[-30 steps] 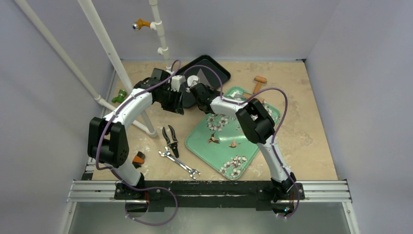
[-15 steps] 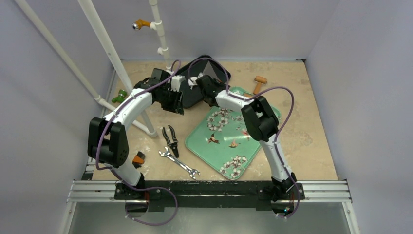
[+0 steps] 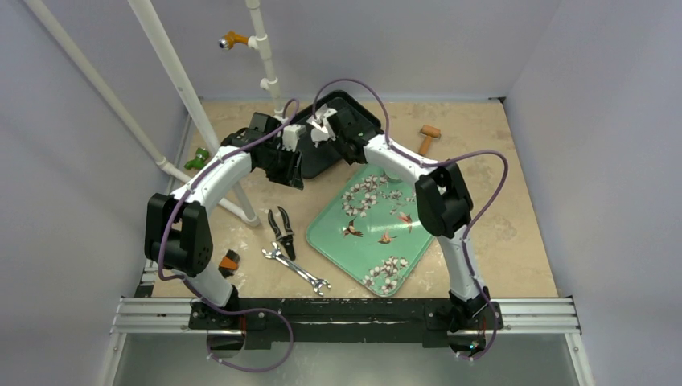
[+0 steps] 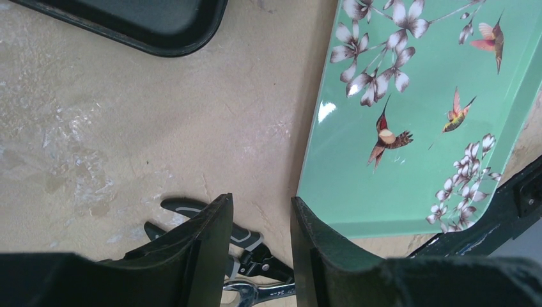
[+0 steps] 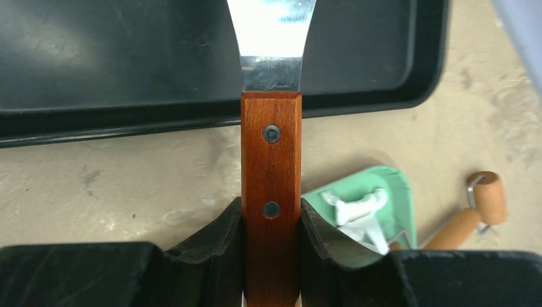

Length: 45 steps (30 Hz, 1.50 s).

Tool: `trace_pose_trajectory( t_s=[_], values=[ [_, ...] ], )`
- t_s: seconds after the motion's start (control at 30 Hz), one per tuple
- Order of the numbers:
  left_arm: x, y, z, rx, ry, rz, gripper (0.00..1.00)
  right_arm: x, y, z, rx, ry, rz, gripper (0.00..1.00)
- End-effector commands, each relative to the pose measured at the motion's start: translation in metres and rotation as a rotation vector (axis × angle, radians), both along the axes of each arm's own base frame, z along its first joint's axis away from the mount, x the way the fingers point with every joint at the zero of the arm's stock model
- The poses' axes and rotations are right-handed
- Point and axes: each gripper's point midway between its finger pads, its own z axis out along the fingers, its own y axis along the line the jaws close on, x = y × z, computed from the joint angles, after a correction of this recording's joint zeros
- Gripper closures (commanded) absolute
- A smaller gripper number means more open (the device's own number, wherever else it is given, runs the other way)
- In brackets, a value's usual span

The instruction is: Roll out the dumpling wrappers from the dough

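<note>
My right gripper (image 5: 271, 208) (image 3: 342, 133) is shut on the wooden handle of a spatula (image 5: 271, 147). Its shiny metal blade (image 5: 271, 38) reaches out over the black tray (image 5: 128, 64) (image 3: 315, 163). The blade glares white, so I cannot tell whether dough lies on it. No dumpling wrappers show as flat discs. White dough scraps (image 5: 355, 208) lie on a corner of the green flowered tray (image 3: 362, 241). My left gripper (image 4: 261, 201) (image 3: 288, 175) hangs open and empty above the table, left of the black tray.
A small wooden roller (image 3: 429, 137) (image 5: 476, 208) lies behind the green tray. Pliers (image 3: 281, 229) (image 4: 243, 236) and a wrench (image 3: 296, 269) lie on the table at the front left. White pipes (image 3: 185, 88) stand along the left side.
My right arm has risen a little and turned with the spatula, still over the black tray. The left arm has not moved.
</note>
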Motion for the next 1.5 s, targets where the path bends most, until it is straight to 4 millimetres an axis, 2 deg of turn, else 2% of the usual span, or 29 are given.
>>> trace_pose_trajectory(
  t_s=[0.0, 0.37, 0.47, 0.6, 0.67, 0.7, 0.83, 0.97, 1.17, 1.27, 1.37, 1.47],
  values=[
    [0.004, 0.005, 0.021, -0.013, -0.073, 0.003, 0.63, -0.01, 0.012, -0.014, 0.047, 0.09, 0.009, 1.0],
    [0.004, 0.004, 0.02, -0.018, -0.068, 0.003, 0.62, -0.031, 0.005, -0.043, 0.025, 0.175, 0.013, 1.0],
    [0.004, 0.005, 0.02, -0.017, -0.068, 0.004, 0.63, -0.035, -0.002, -0.051, -0.012, 0.203, -0.009, 1.0],
    [0.004, 0.005, 0.02, -0.016, -0.07, 0.003, 0.62, -0.043, 0.001, -0.054, -0.006, 0.247, 0.016, 1.0],
    [0.004, 0.005, 0.02, -0.017, -0.072, 0.003, 0.62, -0.045, 0.005, -0.045, 0.02, 0.243, 0.028, 1.0],
    [0.004, 0.005, 0.019, -0.017, -0.07, 0.003, 0.63, -0.046, 0.014, -0.037, 0.069, 0.241, 0.051, 1.0],
    [0.003, 0.004, 0.018, -0.022, -0.064, 0.001, 0.62, -0.037, 0.022, 0.003, 0.142, 0.147, 0.062, 1.0],
    [0.004, 0.003, 0.02, -0.028, -0.067, 0.001, 0.62, -0.027, 0.024, 0.012, 0.153, 0.125, 0.033, 1.0],
    [0.004, 0.004, 0.019, -0.023, -0.065, 0.004, 0.63, -0.012, -0.007, -0.02, -0.049, 0.121, -0.105, 1.0],
    [0.004, 0.004, 0.018, -0.025, -0.061, 0.004, 0.63, -0.005, -0.017, -0.027, -0.12, 0.099, -0.132, 1.0],
    [0.005, 0.004, 0.017, -0.029, -0.057, 0.006, 0.63, -0.008, -0.017, -0.033, -0.162, 0.099, -0.105, 1.0],
    [0.005, 0.004, 0.016, -0.028, -0.055, 0.008, 0.62, -0.02, -0.013, -0.042, -0.188, 0.118, -0.072, 1.0]
  ],
)
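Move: The black tray I hold the scraper towards has its middle about 11 cm ahead of my right hand, 6 cm to its left and 9 cm below. The white dough scraps lie some 3 cm ahead and 8 cm to the right; the wooden roller is about 10 cm ahead and 18 cm right. The green tray's middle is roughly 16 cm back and 7 cm right. From my idle left hand, the black tray's middle lies about 23 cm ahead and 12 cm right. With the scraper's wooden handle still gripped in my right hand and its blade out over the black tray, I dip about 5 cm down and 3 cm back, tipping my fingers some 10 degrees further down. After a brief pause low, I ease back a little, swing up and forward over the near edge, then dip again, slightly rightward, with my left side rolling down. ##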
